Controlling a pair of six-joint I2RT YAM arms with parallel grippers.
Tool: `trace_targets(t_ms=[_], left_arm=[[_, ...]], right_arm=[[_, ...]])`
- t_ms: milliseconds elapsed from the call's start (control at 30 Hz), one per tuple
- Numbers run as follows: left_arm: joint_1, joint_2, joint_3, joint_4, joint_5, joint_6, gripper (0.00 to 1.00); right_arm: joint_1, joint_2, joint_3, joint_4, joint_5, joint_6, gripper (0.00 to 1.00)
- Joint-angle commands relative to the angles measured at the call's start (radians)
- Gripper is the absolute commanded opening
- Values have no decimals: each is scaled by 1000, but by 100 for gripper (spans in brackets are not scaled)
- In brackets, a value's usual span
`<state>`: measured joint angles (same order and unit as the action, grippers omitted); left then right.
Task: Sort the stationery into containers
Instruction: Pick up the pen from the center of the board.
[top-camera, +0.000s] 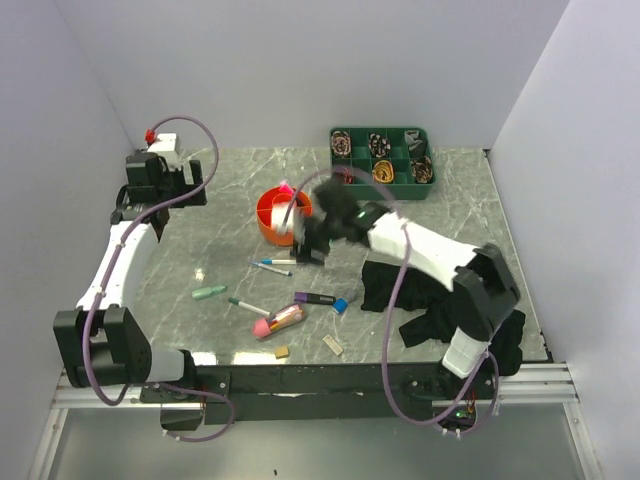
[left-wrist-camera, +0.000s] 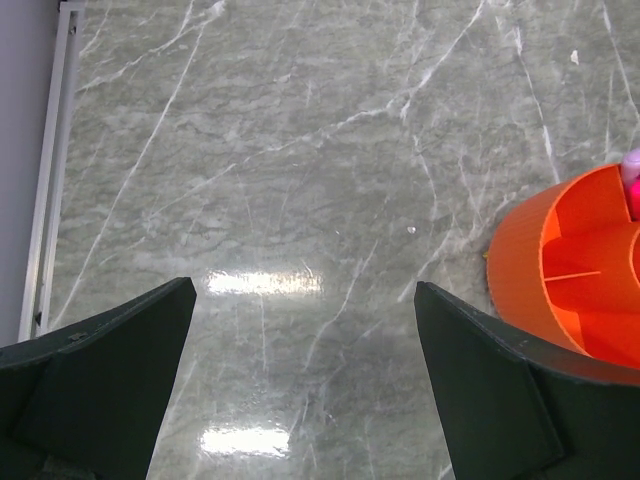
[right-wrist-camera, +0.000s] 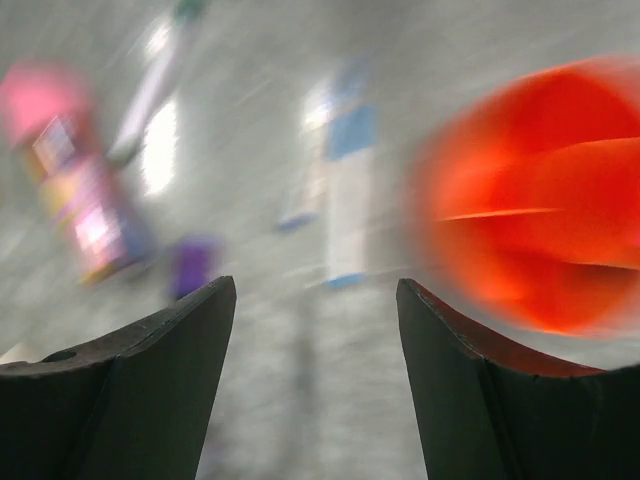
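The round orange organiser (top-camera: 270, 212) stands mid-table with a pink item (top-camera: 285, 188) upright in it. My right gripper (top-camera: 308, 240) hovers just to its right, open and empty; that view is blurred by motion. The right wrist view shows the open gripper (right-wrist-camera: 315, 290) above bare table, with the organiser (right-wrist-camera: 540, 200) to its right, a blue-capped pen (right-wrist-camera: 345, 200) ahead and a pink case (right-wrist-camera: 70, 170) at the left. On the table lie blue-capped pens (top-camera: 272, 264), a green marker (top-camera: 208, 292), a purple marker (top-camera: 315, 298) and the pink case (top-camera: 278, 320). My left gripper (left-wrist-camera: 303, 290) is open over bare table, left of the organiser (left-wrist-camera: 575, 270).
A black cloth (top-camera: 400, 290) lies crumpled under my right arm at the right. A green tray (top-camera: 382, 155) of ribbon rolls sits at the back. Two beige erasers (top-camera: 333, 346) lie near the front edge. White walls enclose the table on three sides.
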<state>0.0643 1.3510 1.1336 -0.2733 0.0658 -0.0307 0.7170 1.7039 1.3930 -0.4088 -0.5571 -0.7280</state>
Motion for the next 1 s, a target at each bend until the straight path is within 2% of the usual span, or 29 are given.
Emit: trace_targets(t_ms=[0, 167, 300, 633, 733, 833, 867, 967], left_arm=[[3, -73, -35, 62, 14, -37, 99], [3, -111, -72, 60, 19, -41, 99], [3, -131, -104, 56, 19, -46, 99], [5, -168, -140, 36, 9, -43, 100], [8, -171, -140, 29, 11, -44, 99], [11, -170, -138, 26, 11, -43, 99], [11, -167, -138, 26, 12, -41, 99], [11, -156, -132, 23, 17, -38, 99]], right_arm=[[102, 75, -101, -292, 134, -146, 73], [147, 148, -91, -280, 218, -110, 69], [174, 175, -104, -240, 249, -96, 69], [219, 261, -57, -220, 212, -48, 69], [225, 276, -46, -200, 198, -16, 61], [225, 295, -35, -209, 187, -5, 40], [225, 298, -31, -229, 184, -7, 25], [214, 301, -6, -295, 171, -27, 4]])
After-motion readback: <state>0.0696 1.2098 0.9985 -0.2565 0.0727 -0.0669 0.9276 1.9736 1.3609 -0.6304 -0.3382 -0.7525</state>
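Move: The purple-capped pen lies about 8 cm back, 2 cm to the right and 16 cm below my right hand. The blue-topped bottle is another 7 cm to the right of the pen and about 1 cm nearer me. The pencil tube lies some 13 cm back and 6 cm left of my hand, the blue-capped marker level and 5 cm left. From my left hand, the pen is about 19 cm back, 33 cm right and 20 cm below. I swoop my right hand down about 16 cm and back some 8 cm, away from the orange bowl, tipping the fingers some 30 degrees steeper. I swing slightly right on the way down, ease about 3 cm left again low over the pen, then close the fingers and pinch it just behind its purple cap. My left hand backs off about 3 cm, still open. ##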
